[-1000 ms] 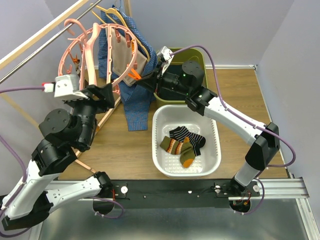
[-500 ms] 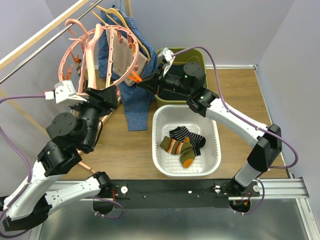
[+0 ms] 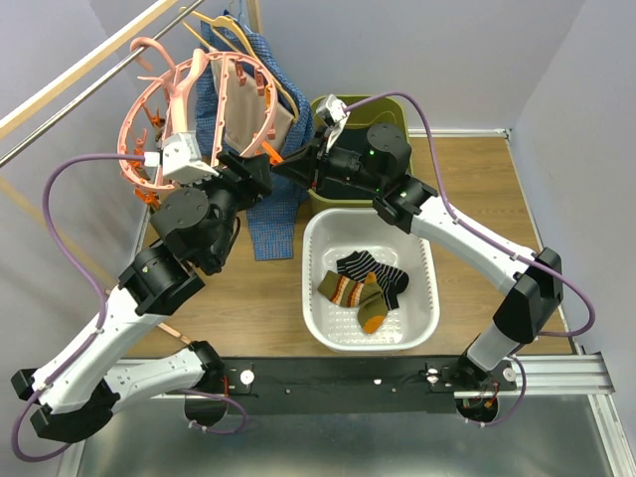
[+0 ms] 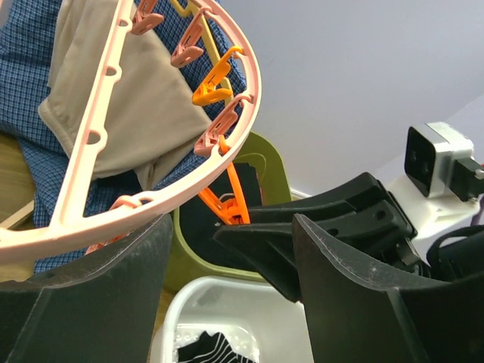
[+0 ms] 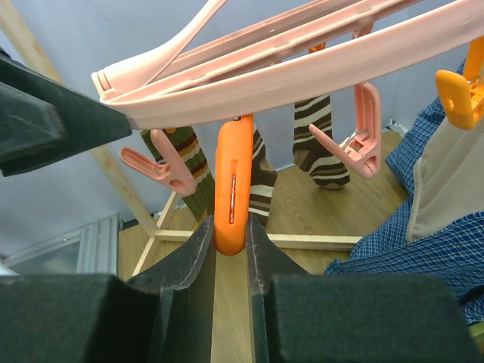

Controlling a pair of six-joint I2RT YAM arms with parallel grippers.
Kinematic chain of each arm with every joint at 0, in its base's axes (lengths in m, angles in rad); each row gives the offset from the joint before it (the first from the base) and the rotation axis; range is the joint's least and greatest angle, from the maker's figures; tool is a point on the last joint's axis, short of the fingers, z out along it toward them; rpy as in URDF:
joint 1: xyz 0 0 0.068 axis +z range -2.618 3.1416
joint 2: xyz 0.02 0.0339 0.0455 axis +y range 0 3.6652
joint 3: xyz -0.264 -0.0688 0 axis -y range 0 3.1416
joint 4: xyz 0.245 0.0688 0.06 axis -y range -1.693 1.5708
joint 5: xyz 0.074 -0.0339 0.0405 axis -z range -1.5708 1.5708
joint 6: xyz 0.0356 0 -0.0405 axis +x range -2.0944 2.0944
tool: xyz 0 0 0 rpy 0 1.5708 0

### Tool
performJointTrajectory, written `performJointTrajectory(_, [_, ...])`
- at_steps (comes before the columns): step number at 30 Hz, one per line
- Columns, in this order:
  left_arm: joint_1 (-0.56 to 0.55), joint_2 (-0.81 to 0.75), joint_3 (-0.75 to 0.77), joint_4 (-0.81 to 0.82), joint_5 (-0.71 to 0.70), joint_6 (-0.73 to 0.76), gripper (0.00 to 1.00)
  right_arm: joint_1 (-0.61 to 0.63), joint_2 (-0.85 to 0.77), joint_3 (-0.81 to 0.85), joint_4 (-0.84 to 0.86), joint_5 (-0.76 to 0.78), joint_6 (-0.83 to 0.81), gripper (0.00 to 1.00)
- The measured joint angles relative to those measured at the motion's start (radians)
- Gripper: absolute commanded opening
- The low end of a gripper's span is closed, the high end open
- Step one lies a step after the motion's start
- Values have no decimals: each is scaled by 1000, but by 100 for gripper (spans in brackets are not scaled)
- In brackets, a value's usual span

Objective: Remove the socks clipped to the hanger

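The hanger [image 3: 129, 124] is a salmon-pink ring hung from the rail at the back left. My right gripper [image 5: 231, 234] is shut on an orange clip [image 5: 231, 185] under the ring's rim [image 5: 302, 76]. Behind that clip, three striped brown and olive socks [image 5: 314, 140] dangle from pink clips. My left gripper [image 4: 231, 280] stands open just below the ring [image 4: 162, 195], its jaws just to the left of the right gripper's fingers [image 4: 302, 234] without touching them. In the top view both grippers meet at the ring's near side, left [image 3: 253, 177] and right [image 3: 281, 164]. Several more socks [image 3: 363, 283] lie in the white basket.
A white basket [image 3: 320, 224] sits mid-table, with an olive bin [image 3: 397, 104] of dark clothing behind it. A blue checked garment [image 3: 268, 214] and a beige one [image 3: 248, 114] hang on thin hangers beside the ring. The wooden rack's rails [image 3: 89, 60] and leg run along the left.
My left arm has swung to the right, bringing its open gripper close to the right gripper at the ring. The right gripper has kept its hold on the orange clip.
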Motion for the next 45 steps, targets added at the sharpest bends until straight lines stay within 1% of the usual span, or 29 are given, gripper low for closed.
performJointTrajectory(3, [31, 24, 4, -2, 29, -7, 73, 0, 0, 0, -1, 0, 3, 31])
performJointTrajectory(4, [36, 26, 4, -2, 37, -8, 73, 0, 0, 0, -2, 0, 3, 42])
performJointTrajectory(6, [53, 31, 4, -2, 57, -8, 73, 0, -2, -3, -8, 1, 11, 54])
performJointTrajectory(7, [63, 32, 4, -2, 65, -8, 73, 0, -8, -10, -12, 2, 18, 64])
performJointTrajectory(9, [83, 34, 4, 0, 77, -6, 73, 0, -24, -28, -19, 5, 18, 72])
performJointTrajectory(10, [94, 34, 4, 2, 85, -6, 73, 0, -33, -41, -19, 11, 19, 80])
performJointTrajectory(12, [110, 34, 4, 3, 98, -5, 73, 3, -63, -80, -25, 35, 25, 86])
performJointTrajectory(13, [119, 35, 4, 6, 108, -3, 73, 8, -75, -95, -25, 43, 21, 92])
performJointTrajectory(15, [133, 40, 6, 10, 121, 1, 73, 14, -101, -129, -24, 68, 22, 94])
performJointTrajectory(16, [139, 43, 8, 12, 130, 3, 73, 18, -115, -148, -23, 80, 22, 98])
performJointTrajectory(19, [154, 52, 9, 20, 153, 13, 73, 50, -178, -266, 25, 113, 23, 100])
performJointTrajectory(22, [169, 62, 9, 31, 177, 21, 73, 98, -206, -381, 99, 141, 17, 100])
performJointTrajectory(24, [177, 66, 9, 35, 190, 25, 73, 133, -188, -427, 139, 155, 5, 100])
performJointTrajectory(29, [201, 68, 9, 49, 237, 34, 73, 211, -25, -452, 253, 179, -45, 100])
performJointTrajectory(33, [211, 68, 9, 55, 282, 39, 73, 239, 171, -417, 346, 181, -80, 100])
performJointTrajectory(36, [214, 69, 18, 55, 321, 40, 73, 249, 294, -337, 366, 181, -96, 100])
performJointTrajectory(39, [220, 69, 31, 55, 365, 39, 73, 259, 416, -220, 394, 185, -112, 100])
performJointTrajectory(45, [229, 76, 50, 63, 442, 23, 73, 290, 560, -61, 461, 209, -145, 100])
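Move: Some 24 cm to the right hand's left, about level fore-and-aft and roughly 12 cm lower, hangs the green sock; the right fingers still pinch an orange clip on the hanger ring, its middle 2 cm above them. The ring's centre is about 14 cm left and 8 cm ahead, slightly higher; a brown striped sock hangs some 26 cm left, 8 ahead and 12 below. From the left hand, the green sock is about 20 cm left, 4 ahead and 13 below. Opening wide, the right hand lets go of the orange clip, backs off 7 cm or so and drops about 24 cm below the ring, then sweeps left towards the green sock with its fingertips dipped about 10 degrees. The open left hand eases some 3 cm forward beside the ring, then drifts right and slightly up, turning clockwise. ##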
